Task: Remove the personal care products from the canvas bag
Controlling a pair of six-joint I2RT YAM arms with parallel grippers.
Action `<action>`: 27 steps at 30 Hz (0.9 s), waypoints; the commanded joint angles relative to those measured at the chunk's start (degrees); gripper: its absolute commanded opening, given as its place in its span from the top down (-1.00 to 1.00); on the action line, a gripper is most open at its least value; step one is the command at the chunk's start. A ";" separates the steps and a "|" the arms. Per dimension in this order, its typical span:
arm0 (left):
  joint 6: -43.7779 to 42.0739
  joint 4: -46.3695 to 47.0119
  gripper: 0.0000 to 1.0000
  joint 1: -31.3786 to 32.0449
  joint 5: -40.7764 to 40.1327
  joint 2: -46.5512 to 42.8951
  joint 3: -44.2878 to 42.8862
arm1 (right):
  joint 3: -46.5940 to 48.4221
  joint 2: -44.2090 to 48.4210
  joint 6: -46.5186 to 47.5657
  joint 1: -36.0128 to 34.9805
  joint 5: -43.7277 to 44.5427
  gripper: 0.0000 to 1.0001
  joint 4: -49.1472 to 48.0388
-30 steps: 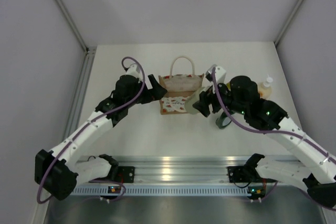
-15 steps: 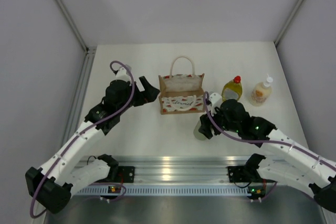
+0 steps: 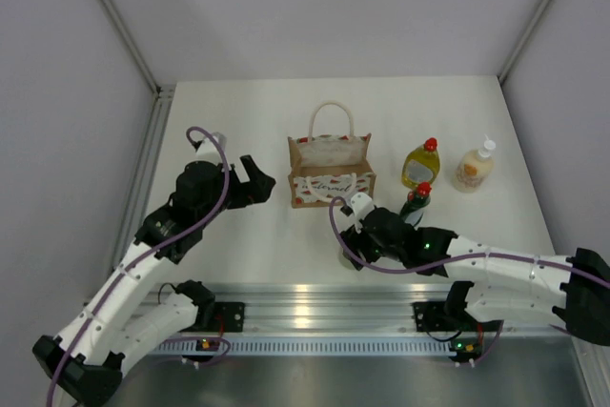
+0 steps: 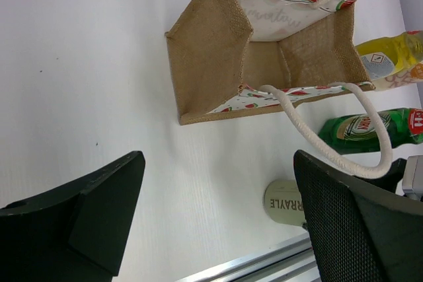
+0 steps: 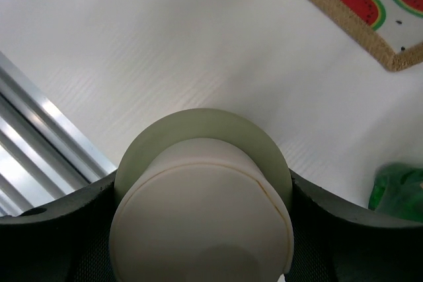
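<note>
The canvas bag (image 3: 331, 171) stands open at mid-table; in the left wrist view the canvas bag (image 4: 264, 51) shows a bare inside. Right of it stand the yellow-green bottle (image 3: 420, 163), the peach pump bottle (image 3: 475, 166) and the dark green bottle (image 3: 416, 199). My right gripper (image 3: 351, 253) sits low near the front rail, shut on the pale green bottle (image 5: 201, 216), whose white cap faces the wrist camera. That pale green bottle (image 4: 284, 203) turns its base toward my left gripper (image 4: 225, 222). My left gripper (image 3: 257, 181) is open and holds nothing, left of the bag.
The aluminium rail (image 3: 315, 297) runs along the table's front edge, just below the right gripper, and the rail (image 5: 39, 137) shows close beside the held bottle. Grey walls close in the table at the left, back and right. The bag's cream handle (image 4: 344, 130) loops toward the right finger in the left wrist view.
My right arm has swung from the bag down toward the front rail, carrying the pale green bottle. My left gripper has drawn back leftward from the bag.
</note>
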State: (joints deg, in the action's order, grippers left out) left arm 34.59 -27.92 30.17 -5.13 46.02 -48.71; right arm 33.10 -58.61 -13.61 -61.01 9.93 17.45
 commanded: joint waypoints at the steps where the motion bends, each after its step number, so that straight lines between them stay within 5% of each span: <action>1: -2.42 -4.41 -0.96 0.24 -2.17 -3.12 -1.12 | 0.39 -0.72 -1.60 -2.44 6.50 1.00 -13.14; 6: -3.03 -9.42 -0.97 0.15 -2.70 -7.08 -2.62 | -0.76 -1.94 -2.13 -2.62 7.64 0.93 -14.55; 11: -4.70 -13.29 -0.97 0.24 -4.98 -9.02 -4.02 | 0.03 -3.35 -2.74 -2.79 8.26 -0.30 -13.59; 14: -5.58 -14.88 -0.97 0.15 -7.09 -9.81 -4.20 | 0.91 -3.27 -2.74 -2.97 8.35 -0.58 -12.27; 16: -5.76 -15.49 -0.97 0.15 -8.31 -10.25 -4.29 | 1.35 -2.92 -2.48 -3.15 8.26 -0.98 -11.22; 27: -9.98 -19.97 -0.97 0.15 -17.44 -10.60 -8.07 | 5.30 8.58 -2.57 -3.23 15.71 -0.99 -1.22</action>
State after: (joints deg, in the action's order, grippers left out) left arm 27.11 -45.95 30.17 -16.67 36.10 -54.15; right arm 33.98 -54.87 -15.64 -63.16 19.97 12.49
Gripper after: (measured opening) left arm 0.984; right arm 0.993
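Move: The right hand already grips the pale green canister by its white cap, low over the table, with the canister's middle about 4 cm below the hand point and 1 cm to its left. The canvas bag's middle is some 16 cm ahead and 4 cm left of the hand. The green bottle is about 7 cm ahead and 14 cm right, the yellow bottle roughly 17 cm ahead and 16 cm right. From the left hand, the canister lies about 10 cm back, 20 cm right and 19 cm below. Ease the right hand level, about 2 cm forward and a little left, tilting it slightly to straighten the canister on the table in front of the bag. Then spread the fingers fully to let go of the cap and rise some 4 cm clear of it. Meanwhile draw the open, empty left gripper left and back, away from the bag, about 8 cm, its left side rolling up. ##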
